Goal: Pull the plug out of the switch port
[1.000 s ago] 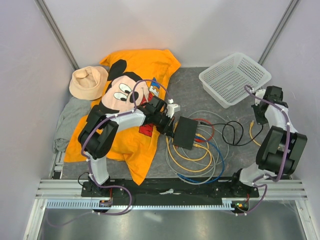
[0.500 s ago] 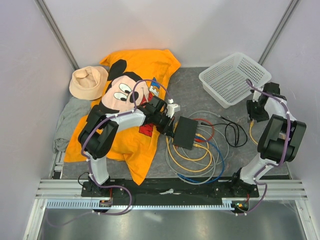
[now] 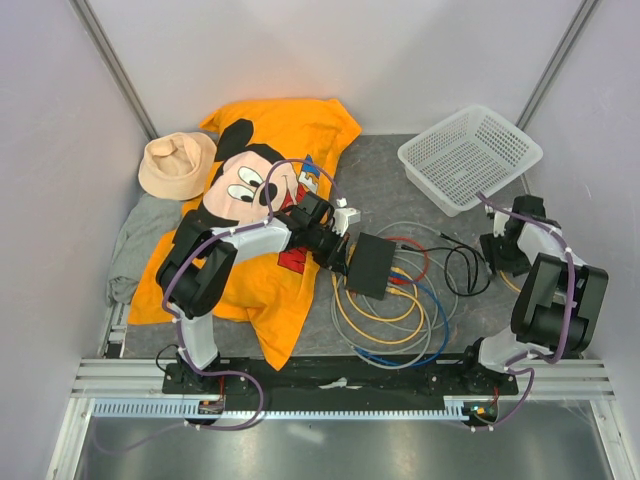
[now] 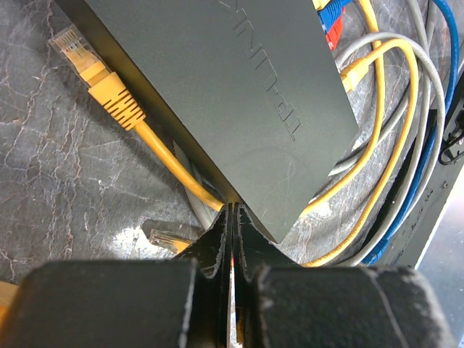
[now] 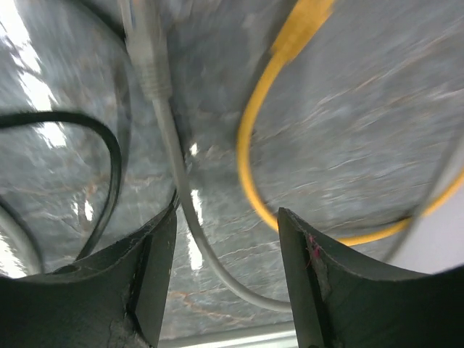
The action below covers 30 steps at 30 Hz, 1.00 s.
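Note:
The black switch point(image 3: 372, 264) lies flat on the grey mat, and red, yellow and blue plugs point(image 3: 401, 276) sit in its right long edge. My left gripper point(image 3: 346, 262) is shut with nothing between its jaws, and its tips point(image 4: 233, 209) touch the near edge of the switch point(image 4: 239, 94). The plugged ends point(image 4: 330, 20) show at the top of the left wrist view. My right gripper point(image 3: 497, 246) stands open low over the mat, far right of the switch. Under it point(image 5: 226, 214) lie a loose grey cable point(image 5: 174, 167) and a loose yellow cable point(image 5: 250, 145), neither of them gripped.
A free yellow plug point(image 4: 94, 69) and a clear plug point(image 4: 165, 235) lie on the mat left of the switch. Coiled cables point(image 3: 395, 330) spread in front of it, and a black cable point(image 3: 462, 268) loops to the right. A white basket point(image 3: 470, 158) stands back right. An orange shirt point(image 3: 262, 200) lies left.
My right gripper has opened and come down from beside the basket towards the near side, low over the loose cables. The left arm and the switch have not moved.

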Available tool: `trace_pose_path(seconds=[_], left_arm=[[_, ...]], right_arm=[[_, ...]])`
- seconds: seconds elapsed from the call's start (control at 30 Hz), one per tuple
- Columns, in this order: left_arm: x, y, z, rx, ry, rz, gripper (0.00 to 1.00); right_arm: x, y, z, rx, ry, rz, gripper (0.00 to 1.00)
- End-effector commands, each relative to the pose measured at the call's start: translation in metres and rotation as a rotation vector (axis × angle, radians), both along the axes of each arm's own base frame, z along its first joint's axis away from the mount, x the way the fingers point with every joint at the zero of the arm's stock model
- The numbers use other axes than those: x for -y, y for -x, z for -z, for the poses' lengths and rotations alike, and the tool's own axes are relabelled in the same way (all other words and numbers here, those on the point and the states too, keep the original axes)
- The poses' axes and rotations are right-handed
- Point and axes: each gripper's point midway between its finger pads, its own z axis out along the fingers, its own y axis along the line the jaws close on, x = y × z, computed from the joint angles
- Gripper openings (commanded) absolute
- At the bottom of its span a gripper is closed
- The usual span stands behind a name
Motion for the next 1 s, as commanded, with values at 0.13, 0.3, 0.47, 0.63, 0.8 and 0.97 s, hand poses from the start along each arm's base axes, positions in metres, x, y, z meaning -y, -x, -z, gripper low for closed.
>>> trace_pose_path(seconds=[0.13,0.3,0.47,0.63,0.8,0.97], left_arm=[[0.004,-0.005,-0.019,0.043,0.044,0.004,0.01],[-0.001,-0.001,-0.014,0.045,0.032,0.004,0.02],[-0.002,-0.003,-0.017,0.06,0.03,0.005,0.01],[-0.004,-0.002,-0.015,0.065,0.021,0.009,0.02],[-0.003,0.0,-0.012,0.054,0.022,0.014,0.01],[-0.002,-0.001,-0.015,0.059,0.024,0.016,0.01]], right_arm=[[0.017,0.006,0.03,-0.057,0.087,-0.025,0.66],[0.014,0.012,0.06,-0.139,0.06,-0.102,0.66],[-0.031,0.014,0.075,-0.158,-0.215,-0.217,0.41],[-0.085,0.016,0.052,-0.099,-0.46,-0.28,0.2],[-0.123,0.007,0.019,-0.03,-0.474,-0.433,0.14],[-0.146,-0.012,-0.009,0.02,-0.496,-0.487,0.13]])
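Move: The stretch of grey cable I will shut on lies between my open right fingers, about 1 cm back, 1 cm left and 3 cm below. Its plug end is some 5 cm ahead and 3 cm left of that hand. The yellow plug lies about 5 cm ahead and 2 cm right, and the black cable's nearest strand 4 cm left and 1 cm ahead. From my left hand the grey cable is about 40 cm to the right, roughly level fore and aft. I drop my open right hand about 3.5 cm, easing back slightly, then close the fingers and pinch the grey cable behind its boot. With it held I sweep left, speeding up, some 10 cm towards the switch and lifting about a centimetre; the wrist rolls its left side up and turns counter-clockwise, roughly 25 degrees each. ##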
